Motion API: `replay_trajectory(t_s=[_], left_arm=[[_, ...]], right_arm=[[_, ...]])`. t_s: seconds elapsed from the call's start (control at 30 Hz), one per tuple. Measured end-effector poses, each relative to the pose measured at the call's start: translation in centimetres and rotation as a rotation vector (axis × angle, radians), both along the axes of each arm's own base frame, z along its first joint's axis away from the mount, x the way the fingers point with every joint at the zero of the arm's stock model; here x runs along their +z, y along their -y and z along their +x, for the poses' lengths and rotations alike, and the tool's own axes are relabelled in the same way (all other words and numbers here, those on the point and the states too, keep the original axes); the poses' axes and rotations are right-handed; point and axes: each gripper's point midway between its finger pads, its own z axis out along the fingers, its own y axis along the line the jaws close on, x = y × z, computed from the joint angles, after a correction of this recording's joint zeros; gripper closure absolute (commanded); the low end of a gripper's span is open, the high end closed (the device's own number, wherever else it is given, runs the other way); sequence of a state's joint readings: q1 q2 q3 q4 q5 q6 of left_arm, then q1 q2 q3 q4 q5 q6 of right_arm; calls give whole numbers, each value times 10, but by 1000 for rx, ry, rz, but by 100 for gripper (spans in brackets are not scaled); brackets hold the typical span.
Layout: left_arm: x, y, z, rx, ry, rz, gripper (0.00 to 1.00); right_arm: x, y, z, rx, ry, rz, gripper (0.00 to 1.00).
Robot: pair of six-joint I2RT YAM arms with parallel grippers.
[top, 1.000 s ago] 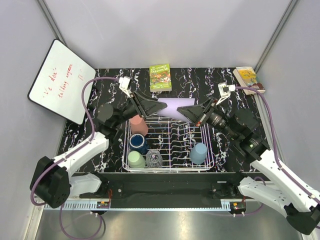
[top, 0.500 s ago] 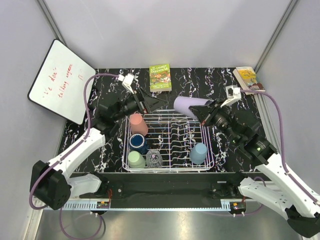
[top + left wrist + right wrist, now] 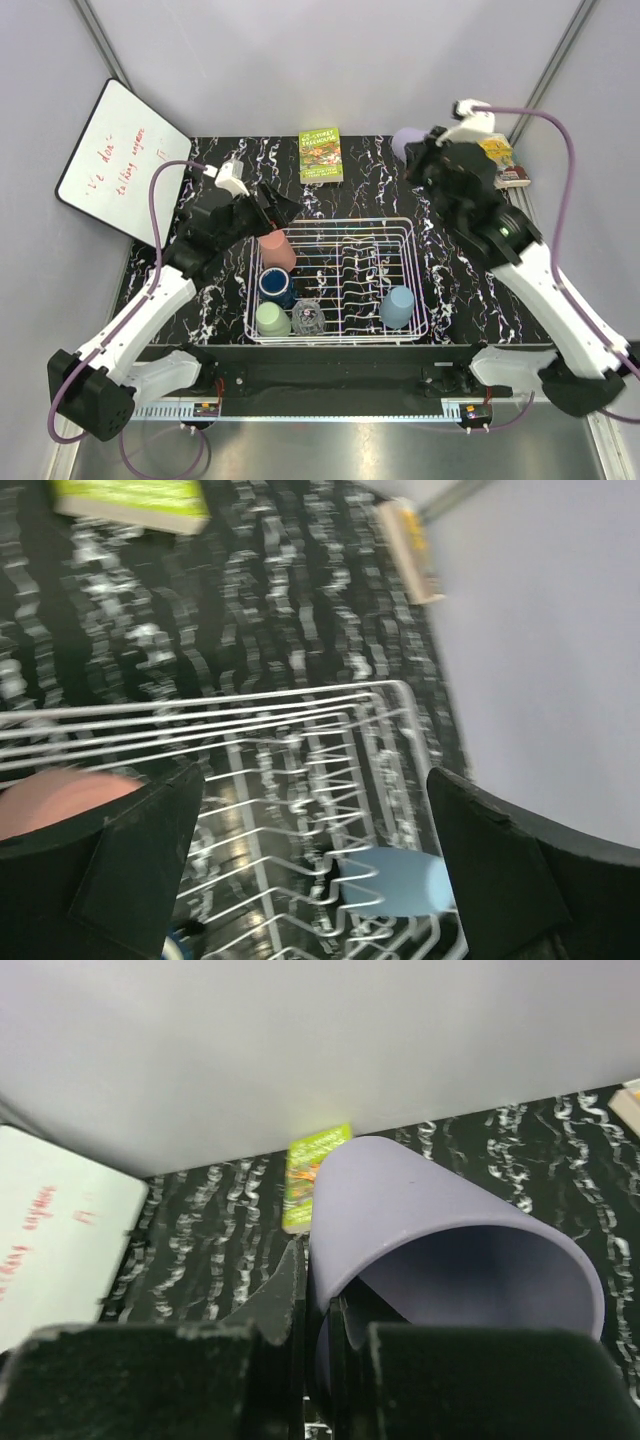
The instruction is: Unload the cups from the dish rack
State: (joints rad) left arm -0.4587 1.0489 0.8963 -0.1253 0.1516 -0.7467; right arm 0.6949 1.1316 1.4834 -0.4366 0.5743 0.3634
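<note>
The white wire dish rack (image 3: 400, 232) sits mid-table. In it stand a salmon pink cup (image 3: 277, 250), a dark blue cup (image 3: 275, 285), a pale green cup (image 3: 271, 320), a clear glass (image 3: 309, 318) and a light blue cup (image 3: 397, 306). My right gripper (image 3: 422, 152) is shut on the rim of the lavender cup (image 3: 403, 142), held in the air beyond the rack's back right; the wrist view shows one finger inside the cup (image 3: 440, 1240). My left gripper (image 3: 285, 205) is open and empty above the rack's back left corner, with the rack (image 3: 300, 730), salmon cup (image 3: 50, 800) and light blue cup (image 3: 390, 880) below it.
A green book (image 3: 321, 155) lies on the table behind the rack and also shows in the right wrist view (image 3: 315, 1175). Another book (image 3: 498, 158) lies at the back right corner. A whiteboard (image 3: 120, 160) leans at the left wall. Grey walls enclose the black marbled table (image 3: 460, 290).
My right arm has carried the lavender cup up and away from the rack toward the back right. My left gripper has drawn back to the left, open and empty.
</note>
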Motion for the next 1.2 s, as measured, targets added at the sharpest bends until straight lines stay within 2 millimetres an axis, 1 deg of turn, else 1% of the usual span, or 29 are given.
replay_trajectory(t_s=[0.1,0.17,0.23,0.27,0.33,0.43,0.57,0.63,0.67,0.93,1.0,1.1,1.2], left_arm=[[-15,-17,3,79,-47,82,1],[-22,-28,4,127,-68,133,1],[-30,-38,3,166,-86,173,1],[-33,-43,3,182,-95,193,1],[-39,-50,1,209,-110,227,1],[-44,-58,1,241,-123,259,1],[-52,-65,1,266,-144,293,1],[-59,-67,3,275,-162,313,1],[-63,-67,4,278,-169,322,1],[-96,-69,7,280,-272,403,1],[-101,-69,7,278,-291,417,1],[-102,-68,9,277,-302,424,1],[-101,-68,9,278,-307,424,1]], right_arm=[[-13,-8,33,-45,-61,-70,100],[-28,-3,63,-83,-130,-103,100],[-51,11,96,-139,-206,-115,100],[-64,20,109,-165,-243,-120,100],[-97,43,133,-225,-341,-135,100],[-132,64,156,-272,-458,-116,100],[-166,83,181,-317,-579,-84,100],[-182,87,190,-334,-633,-85,100],[-190,86,191,-337,-655,-91,100],[-259,85,181,-342,-866,-166,100],[-273,85,180,-342,-901,-174,100],[-293,84,179,-341,-951,-178,100],[-304,82,179,-334,-975,-176,100]])
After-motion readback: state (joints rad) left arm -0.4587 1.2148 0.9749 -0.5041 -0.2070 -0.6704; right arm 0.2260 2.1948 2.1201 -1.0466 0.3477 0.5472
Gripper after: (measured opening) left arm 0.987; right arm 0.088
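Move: For the purple cup pinched in the right fingers, the goal is bare counter about 18 cm ahead, 11 cm right and 38 cm below. The rack's far right corner lies 5 cm nearer than that spot and 6 cm left of it; the stacked books are 12 cm beyond it and 20 cm right. From the empty left hand, the pink cup is 3 cm ahead, 6 cm left and 18 cm down, the blue mug 9 cm nearer than that cup. Swinging down and out past the rack's far right corner, the right hand carries the purple cup forward some 18 cm and a little right, then straight down, 30 cm lower in all, pitching its fingers about 55 degrees downward while keeping its pinch on the cup wall. The left hand, still wide open, swings 7 cm left, then sinks 10 cm towards the pink cup, tipping its fingers down. ##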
